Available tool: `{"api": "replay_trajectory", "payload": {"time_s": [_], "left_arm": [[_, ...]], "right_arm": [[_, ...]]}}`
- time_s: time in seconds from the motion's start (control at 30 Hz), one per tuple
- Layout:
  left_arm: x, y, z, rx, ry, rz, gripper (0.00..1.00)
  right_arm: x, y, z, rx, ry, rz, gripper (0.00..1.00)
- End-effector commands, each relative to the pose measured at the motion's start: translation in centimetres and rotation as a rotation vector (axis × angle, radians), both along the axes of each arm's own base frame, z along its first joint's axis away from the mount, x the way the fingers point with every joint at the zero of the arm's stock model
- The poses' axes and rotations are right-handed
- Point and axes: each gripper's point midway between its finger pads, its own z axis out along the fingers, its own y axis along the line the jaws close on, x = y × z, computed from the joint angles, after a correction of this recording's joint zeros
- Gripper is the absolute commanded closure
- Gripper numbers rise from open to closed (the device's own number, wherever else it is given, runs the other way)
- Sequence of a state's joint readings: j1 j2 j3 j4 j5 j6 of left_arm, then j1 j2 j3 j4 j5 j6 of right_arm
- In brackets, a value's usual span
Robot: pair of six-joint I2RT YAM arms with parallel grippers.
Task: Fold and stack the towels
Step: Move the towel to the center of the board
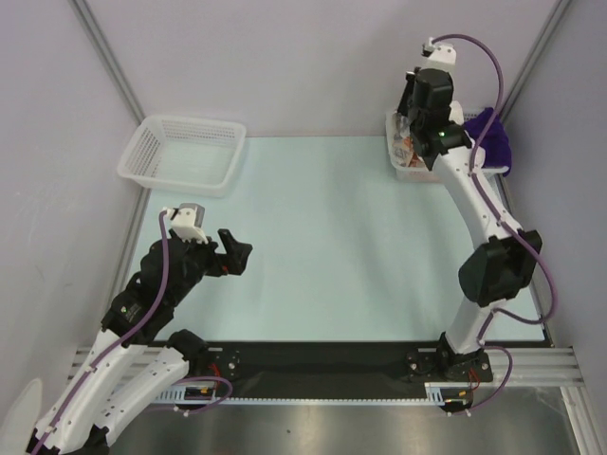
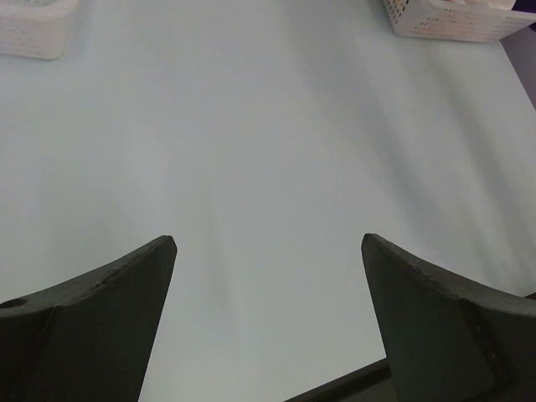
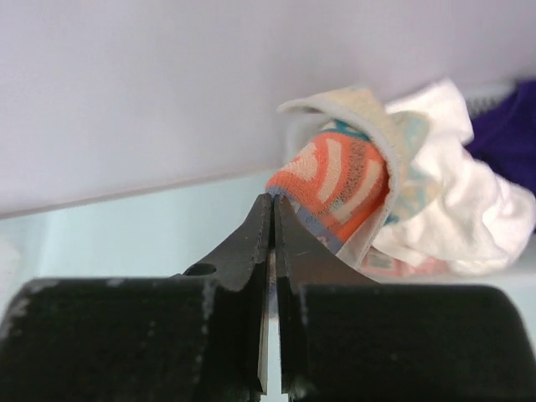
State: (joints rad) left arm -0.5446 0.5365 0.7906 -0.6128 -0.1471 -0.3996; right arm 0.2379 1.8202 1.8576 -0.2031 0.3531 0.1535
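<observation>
My right gripper (image 3: 273, 198) is at the far right basket (image 1: 406, 169), shut with its tips pinching the lower edge of the orange-teal-white printed towel (image 3: 343, 176). That towel stands bunched up above a plain white towel (image 3: 456, 209). A purple towel (image 3: 511, 134) lies to the right of them and hangs over the basket's right side. In the top view the right fingers show to the left of the wrist. My left gripper (image 2: 268, 243) hovers open over the bare pale table (image 1: 332, 237) at the near left, nothing between its fingers (image 2: 126, 285).
A white mesh basket (image 1: 180, 152) stands at the far left corner, with nothing visible inside it. Grey walls close in the table at the back and sides. A black rail (image 1: 322, 365) with the arm bases runs along the near edge.
</observation>
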Motion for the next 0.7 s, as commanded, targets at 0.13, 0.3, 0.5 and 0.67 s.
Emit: {"api": "replay_trajectory", "payload": {"time_s": [0.13, 0.3, 0.5, 0.67], "left_arm": [[0.3, 0.3, 0.4, -0.007, -0.016, 0.023, 0.00], [0.3, -0.2, 0.4, -0.041, -0.003, 0.017, 0.00], [0.8, -1.5, -0.3, -0.144, 0.030, 0.027, 0.00], [1.4, -2.0, -2.3, -0.196, 0.070, 0.060, 0.00]], "right_arm": [[-8.9, 5.8, 12.4, -0.052, -0.255, 0.034, 1.00], [-13.1, 9.6, 9.6, -0.023, -0.219, 0.107, 1.00], [-18.5, 14.1, 2.9, 0.051, -0.110, 0.351, 1.00], [-24.4, 18.1, -6.3, 0.096, 0.029, 0.573, 1.00]]}}
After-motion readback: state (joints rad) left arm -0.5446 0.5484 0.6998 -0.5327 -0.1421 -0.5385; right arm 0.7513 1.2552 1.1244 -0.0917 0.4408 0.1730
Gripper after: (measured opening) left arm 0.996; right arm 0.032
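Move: The right hand, already pinching the orange patterned towel over the far right basket, has the center of the board about 24 cm back towards the robot, 22 cm to its left and some 32 cm below. The basket's middle lies about 3 cm ahead and 10 cm to this hand's right, the white towel in it some 14 cm right and 2 cm ahead, and the purple cloth about 20 cm right and 3 cm ahead. From the left hand, the center of the board is roughly 11 cm ahead, 20 cm right and 20 cm below. Keeping its shut pinch on the orange patterned towel, the right hand sweeps quickly back about 21 cm and some 15 cm to the left, away from the basket towards the center of the board, first climbing about 11 cm and then sinking to end about 6 cm lower than it began. Its fingers swing around 25 degrees counter-clockwise, mostly late, after tipping up and levelling again, while the open, empty left hand begins to sink by about 2 cm near the end. ##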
